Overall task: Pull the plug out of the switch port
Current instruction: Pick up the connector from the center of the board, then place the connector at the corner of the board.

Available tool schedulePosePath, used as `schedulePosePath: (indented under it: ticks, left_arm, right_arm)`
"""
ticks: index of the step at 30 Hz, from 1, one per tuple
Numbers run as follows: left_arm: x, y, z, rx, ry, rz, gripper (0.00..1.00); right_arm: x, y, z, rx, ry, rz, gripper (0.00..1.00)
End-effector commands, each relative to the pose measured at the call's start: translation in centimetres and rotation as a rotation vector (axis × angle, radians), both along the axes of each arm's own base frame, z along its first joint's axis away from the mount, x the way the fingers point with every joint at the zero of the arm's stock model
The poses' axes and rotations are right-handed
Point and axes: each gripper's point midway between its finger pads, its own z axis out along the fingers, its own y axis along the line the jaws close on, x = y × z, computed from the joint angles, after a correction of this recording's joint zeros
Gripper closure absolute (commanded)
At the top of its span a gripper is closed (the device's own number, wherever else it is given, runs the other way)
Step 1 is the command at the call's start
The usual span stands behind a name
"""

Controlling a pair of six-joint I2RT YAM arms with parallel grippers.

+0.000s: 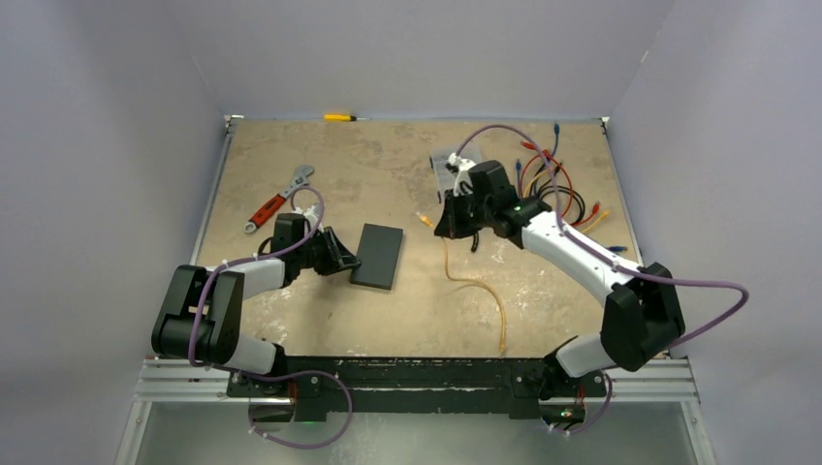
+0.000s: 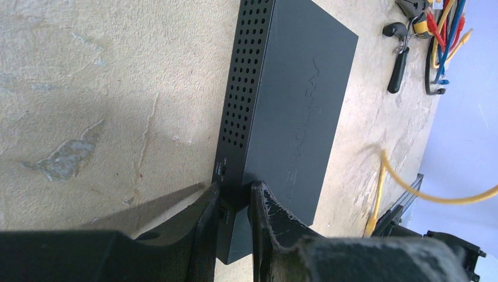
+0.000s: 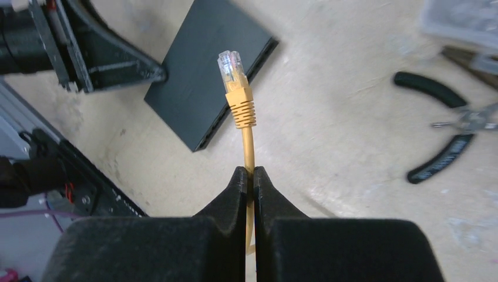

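Observation:
The matte-black switch [image 1: 377, 256] lies flat left of the table's middle. My left gripper [image 1: 339, 262] is shut on its near-left edge; in the left wrist view the fingertips [image 2: 261, 197] clamp the switch [image 2: 293, 100] at its corner, one on the perforated side, one on top. My right gripper [image 1: 448, 225] is raised to the right of the switch and shut on the yellow cable [image 3: 249, 150]. The clear plug [image 3: 230, 64] with its yellow boot stands free above the fingers [image 3: 238, 182], out of the switch [image 3: 205, 88]. The ports are hidden.
The yellow cable [image 1: 475, 286] trails to the near edge. A red-handled wrench [image 1: 276, 205] lies at the back left and a yellow screwdriver [image 1: 339, 117] at the far edge. A clear organiser box [image 1: 451, 165], a cable bundle [image 1: 557, 184] and pliers [image 3: 440, 135] are at the back right.

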Motion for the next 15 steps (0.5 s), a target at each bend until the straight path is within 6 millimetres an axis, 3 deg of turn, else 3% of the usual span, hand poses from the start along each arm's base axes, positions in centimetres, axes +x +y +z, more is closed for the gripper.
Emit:
schedulePosePath:
  ticks: [1, 15]
  left_arm:
    - [-3.2, 1.9, -4.4, 0.130, 0.163, 0.039, 0.92]
    - [-2.9, 1.9, -4.3, 0.132, 0.161, 0.038, 0.92]
  right_arm:
    - [3.1, -2.6, 4.3, 0.100, -0.086, -0.058, 1.00]
    - [7.8, -13.8, 10.3, 0.103, -0.268, -0.359, 1.00]
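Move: The heap of loose cables, where the held yellow cable is being taken, lies some 15 cm ahead of the right hand, about 28 cm to its right and 14 cm below. On the way are the small cutters, 7 cm ahead and 8 cm right, and the yellow-handled pliers, 11 cm ahead and 13 cm right; the parts box stands 21 cm ahead and 6 cm right. From the left hand, the heap is roughly 50 cm right and 17 cm ahead. The yellow cable, still pinched just behind its clear plug in the right hand's shut fingers, is carried right by about 12 cm, forward by half that and up some 5 cm, towards the cable heap and out above the cutters and pliers. The wrist swings clockwise by nearly 20 degrees with the carry; the left fingertips stay on the switch. ##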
